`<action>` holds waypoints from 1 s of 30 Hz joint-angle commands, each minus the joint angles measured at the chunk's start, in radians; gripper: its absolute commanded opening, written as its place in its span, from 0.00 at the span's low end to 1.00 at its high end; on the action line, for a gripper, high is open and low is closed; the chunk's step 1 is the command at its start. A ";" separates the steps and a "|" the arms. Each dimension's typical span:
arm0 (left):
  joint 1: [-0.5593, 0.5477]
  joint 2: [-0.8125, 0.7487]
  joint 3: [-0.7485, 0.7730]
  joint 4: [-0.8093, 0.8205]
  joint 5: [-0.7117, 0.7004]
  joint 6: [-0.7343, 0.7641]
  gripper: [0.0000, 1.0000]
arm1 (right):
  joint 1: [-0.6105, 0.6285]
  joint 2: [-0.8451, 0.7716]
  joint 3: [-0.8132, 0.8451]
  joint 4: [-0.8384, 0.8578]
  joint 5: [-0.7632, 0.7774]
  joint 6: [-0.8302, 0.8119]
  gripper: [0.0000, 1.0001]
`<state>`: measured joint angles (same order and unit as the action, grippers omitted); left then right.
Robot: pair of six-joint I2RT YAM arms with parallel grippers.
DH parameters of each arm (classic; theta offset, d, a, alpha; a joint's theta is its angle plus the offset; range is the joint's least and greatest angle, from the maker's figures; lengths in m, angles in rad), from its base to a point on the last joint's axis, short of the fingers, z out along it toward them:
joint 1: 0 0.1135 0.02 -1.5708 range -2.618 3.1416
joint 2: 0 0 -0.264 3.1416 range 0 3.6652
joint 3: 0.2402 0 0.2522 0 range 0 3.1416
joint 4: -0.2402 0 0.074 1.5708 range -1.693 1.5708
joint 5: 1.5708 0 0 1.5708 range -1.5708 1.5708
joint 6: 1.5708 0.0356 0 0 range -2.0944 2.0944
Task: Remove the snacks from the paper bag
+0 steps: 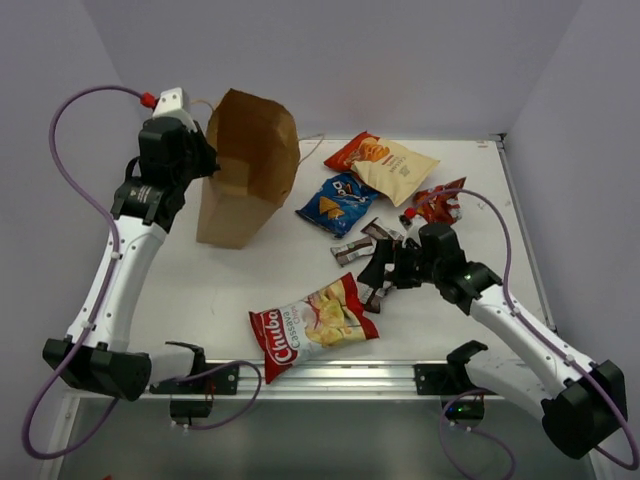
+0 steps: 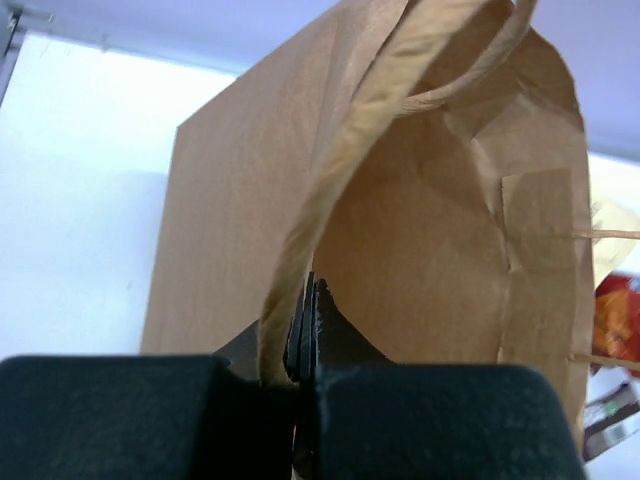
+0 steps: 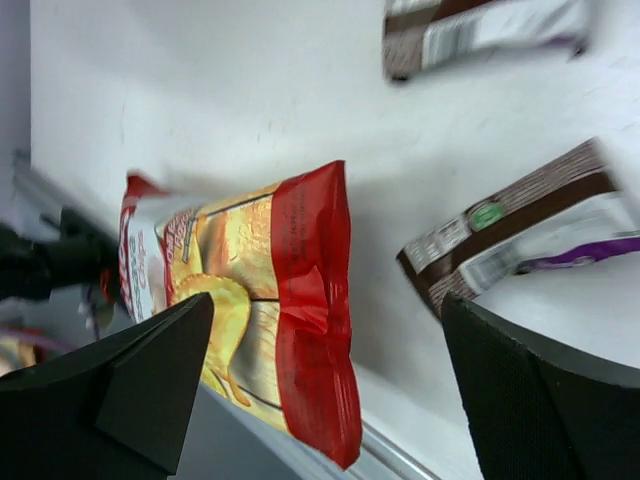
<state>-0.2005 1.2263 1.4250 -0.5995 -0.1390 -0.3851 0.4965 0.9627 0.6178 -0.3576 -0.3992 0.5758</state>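
Observation:
The brown paper bag [image 1: 245, 165] stands at the back left. My left gripper [image 1: 203, 157] is shut on its top rim [image 2: 300, 250], next to a twine handle [image 2: 470, 70]; the bag's inside is visible. On the table lie a red-white chip bag [image 1: 315, 325], a blue bag [image 1: 337, 200], an orange-cream bag [image 1: 385, 163], a small dark red bag [image 1: 440, 203] and brown candy bars [image 1: 352, 250]. My right gripper [image 1: 385, 270] is open and empty, just above the red-white bag's red end [image 3: 310, 300], with a candy bar [image 3: 520, 235] beside it.
A metal rail [image 1: 330, 375] runs along the table's near edge, close to the red-white bag. Walls close in the back and sides. Another candy bar [image 3: 480, 30] lies farther out in the right wrist view.

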 commanded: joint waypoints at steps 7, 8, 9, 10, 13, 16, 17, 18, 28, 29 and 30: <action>0.195 0.199 0.164 0.250 0.182 -0.161 0.00 | -0.001 -0.195 0.259 -0.254 0.376 -0.126 0.99; 0.219 0.241 0.164 0.260 0.241 -0.194 0.00 | -0.001 -0.226 0.266 -0.256 0.370 -0.126 0.99; 0.251 0.265 0.157 0.305 0.286 -0.213 0.00 | -0.001 -0.242 0.269 -0.251 0.367 -0.129 0.99; 0.292 0.285 0.147 0.332 0.323 -0.227 0.00 | -0.001 -0.255 0.270 -0.248 0.369 -0.134 0.99; 0.341 0.367 0.124 0.376 0.378 -0.255 0.00 | -0.001 -0.280 0.267 -0.247 0.378 -0.148 0.99; 0.348 0.446 0.187 0.304 0.345 -0.189 0.00 | -0.001 -0.280 0.266 -0.259 0.379 -0.162 0.99; 0.348 0.466 0.208 0.288 0.320 -0.158 0.00 | -0.001 -0.279 0.266 -0.261 0.379 -0.163 0.99; 0.349 0.472 0.215 0.274 0.312 -0.144 0.00 | -0.001 -0.280 0.267 -0.259 0.378 -0.165 0.99; 0.394 0.464 0.359 0.146 0.279 -0.064 0.91 | -0.001 -0.275 0.313 -0.284 0.398 -0.191 0.99; 0.394 0.460 0.376 0.123 0.270 -0.061 0.96 | -0.001 -0.277 0.319 -0.288 0.405 -0.194 0.99; 0.394 0.454 0.393 0.112 0.263 -0.060 1.00 | -0.001 -0.277 0.335 -0.290 0.419 -0.203 0.99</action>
<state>0.1867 1.7210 1.7222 -0.4370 0.1448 -0.4847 0.4965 0.6884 0.8780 -0.6411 -0.0277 0.4088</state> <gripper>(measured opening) 0.950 0.990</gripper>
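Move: The left hand, shut on the left rim of the emptied paper bag, is taking it to a clear far-left patch of table, about 14 cm ahead, level sideways and some 33 cm below. The bag's middle is roughly 4 cm ahead, 6 right and 13 below; the blue snack about 13 ahead, 27 right. From the open right hand, the red-yellow chips bag lies some 8 cm back, 12 left, 12 below, and the nearest bar 3 ahead, 4 right. Forward and left, the left hand carries the paper bag by its rim about 14 cm out and 12 across, rolling its left side down; it rises slightly, then sinks to set the bag down, opens wide and starts to rise. The right hand, still open, backs off the chips bag: some 11 cm up and 7 right, its fingers swinging towards straight ahead. ##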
